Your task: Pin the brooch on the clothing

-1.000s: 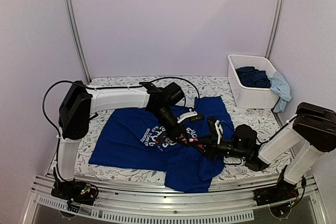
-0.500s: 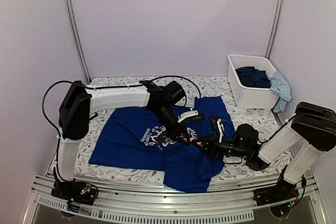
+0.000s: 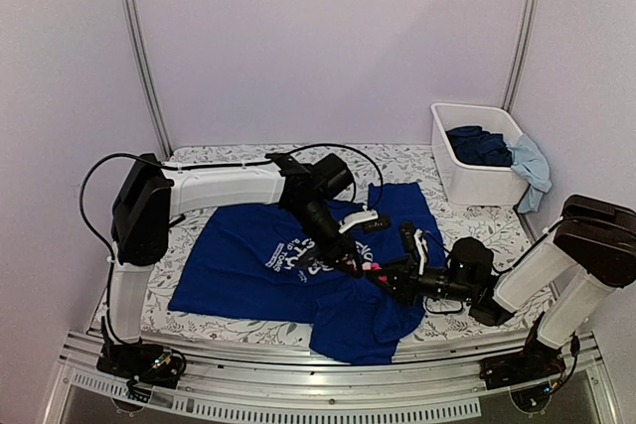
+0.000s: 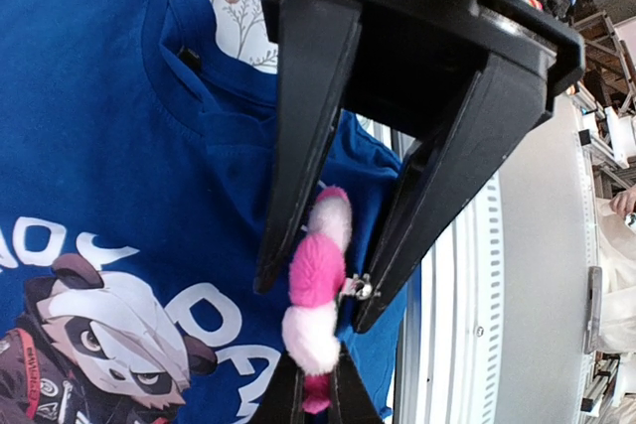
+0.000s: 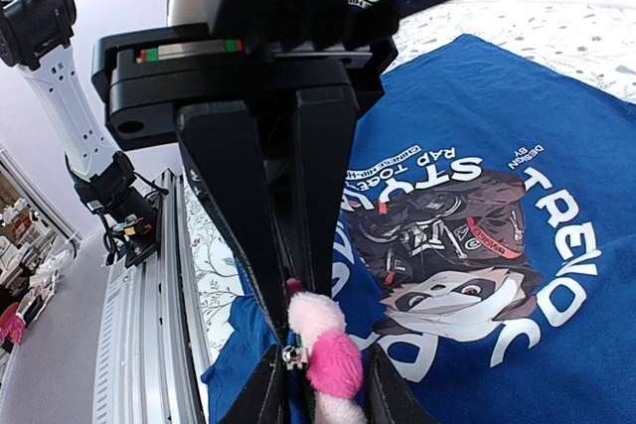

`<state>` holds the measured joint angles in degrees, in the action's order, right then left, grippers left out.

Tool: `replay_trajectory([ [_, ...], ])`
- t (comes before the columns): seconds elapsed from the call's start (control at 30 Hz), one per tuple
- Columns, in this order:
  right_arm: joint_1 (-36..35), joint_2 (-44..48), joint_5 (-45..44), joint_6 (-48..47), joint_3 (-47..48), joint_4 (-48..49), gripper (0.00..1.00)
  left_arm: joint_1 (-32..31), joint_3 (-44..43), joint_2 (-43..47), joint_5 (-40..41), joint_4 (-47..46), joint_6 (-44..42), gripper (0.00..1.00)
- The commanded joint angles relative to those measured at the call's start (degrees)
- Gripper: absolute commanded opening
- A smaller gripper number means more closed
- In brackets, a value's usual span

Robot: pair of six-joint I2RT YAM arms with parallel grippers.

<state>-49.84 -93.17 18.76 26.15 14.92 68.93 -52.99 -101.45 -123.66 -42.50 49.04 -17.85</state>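
The clothing (image 3: 238,255), a royal-blue T-shirt with a panda print, lies spread on the table and fills the left wrist view (image 4: 99,146) and the right wrist view (image 5: 556,146). Just above it hangs the fluffy pink brooch (image 3: 366,268) (image 4: 318,265) (image 5: 333,364). My left gripper (image 3: 350,263) (image 4: 316,379) (image 5: 303,290) is shut on one end of it. My right gripper (image 3: 376,272) (image 5: 323,384) (image 4: 313,302) meets it head-on. Its jaws stand partly apart on either side of the brooch, and the metal pin end rests against one finger.
A white bin (image 3: 444,161) holding bunched dark-blue and light-blue clothes (image 3: 480,144) stands at the back right. My left gripper's wrist camera hangs over the shirt's far side. The metal front rail (image 3: 298,384) runs along the near edge, close below the shirt's hem.
The right wrist has shifted slightly to the right and the shirt's near fold has moved a little. Both grippers stay together at the brooch; the left arm is almost still.
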Motion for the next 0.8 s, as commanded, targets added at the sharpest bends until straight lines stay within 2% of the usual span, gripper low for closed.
replay_trajectory([
  [0.0,0.47,1.05,0.6,-1.11,-1.07,-2.17,0.27,-0.1,-1.65,1.39,-1.62,0.5,-0.68,0.0],
  [0.1,0.49,1.38,0.64,-1.19,-0.91,-2.41,0.28,-0.09,-1.69,1.38,-1.62,0.38,-0.61,0.0],
  [0.2,0.46,1.86,1.57,-1.61,-0.6,-2.87,0.36,-0.09,-1.8,1.38,-1.54,0.39,-0.63,0.0],
  [0.37,0.45,4.41,3.55,-2.8,-1.08,-4.66,0.57,-0.09,-1.11,1.38,-0.41,-0.32,-0.47,0.0],
  [0.43,0.62,7.15,3.79,-3.27,-1.05,-6.27,0.62,-0.16,-0.65,1.38,0.06,-0.75,-0.74,0.0],
  [0.63,4.77,16.68,5.79,-1.69,-0.48,-17.02,0.7,-0.59,1.28,1.94,4.5,-1.51,-5.6,0.0],
  [0.77,12.52,24.03,0.17,4.87,3.69,-34.44,0.69,-1.69,3.91,3.39,14.41,-3.8,-15.64,0.0],
])
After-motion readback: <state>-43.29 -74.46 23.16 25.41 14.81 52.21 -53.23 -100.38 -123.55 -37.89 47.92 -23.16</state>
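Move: The pink-and-white brooch, pinched in the left fingers, is centred about 3 cm right and 1 cm back of the left hand, level with it. From the right hand it is some 1 cm left, straight ahead 0, at the same height. From the right hand, the panda print lies about 14 cm left, 2 cm ahead and 8 cm down, and the bunched clothing 9 cm back, 1 cm left and 8 cm down. Right fingers spread wide off the brooch's clasp side, then rise about 5 cm and swing right; left keeps pinching. ##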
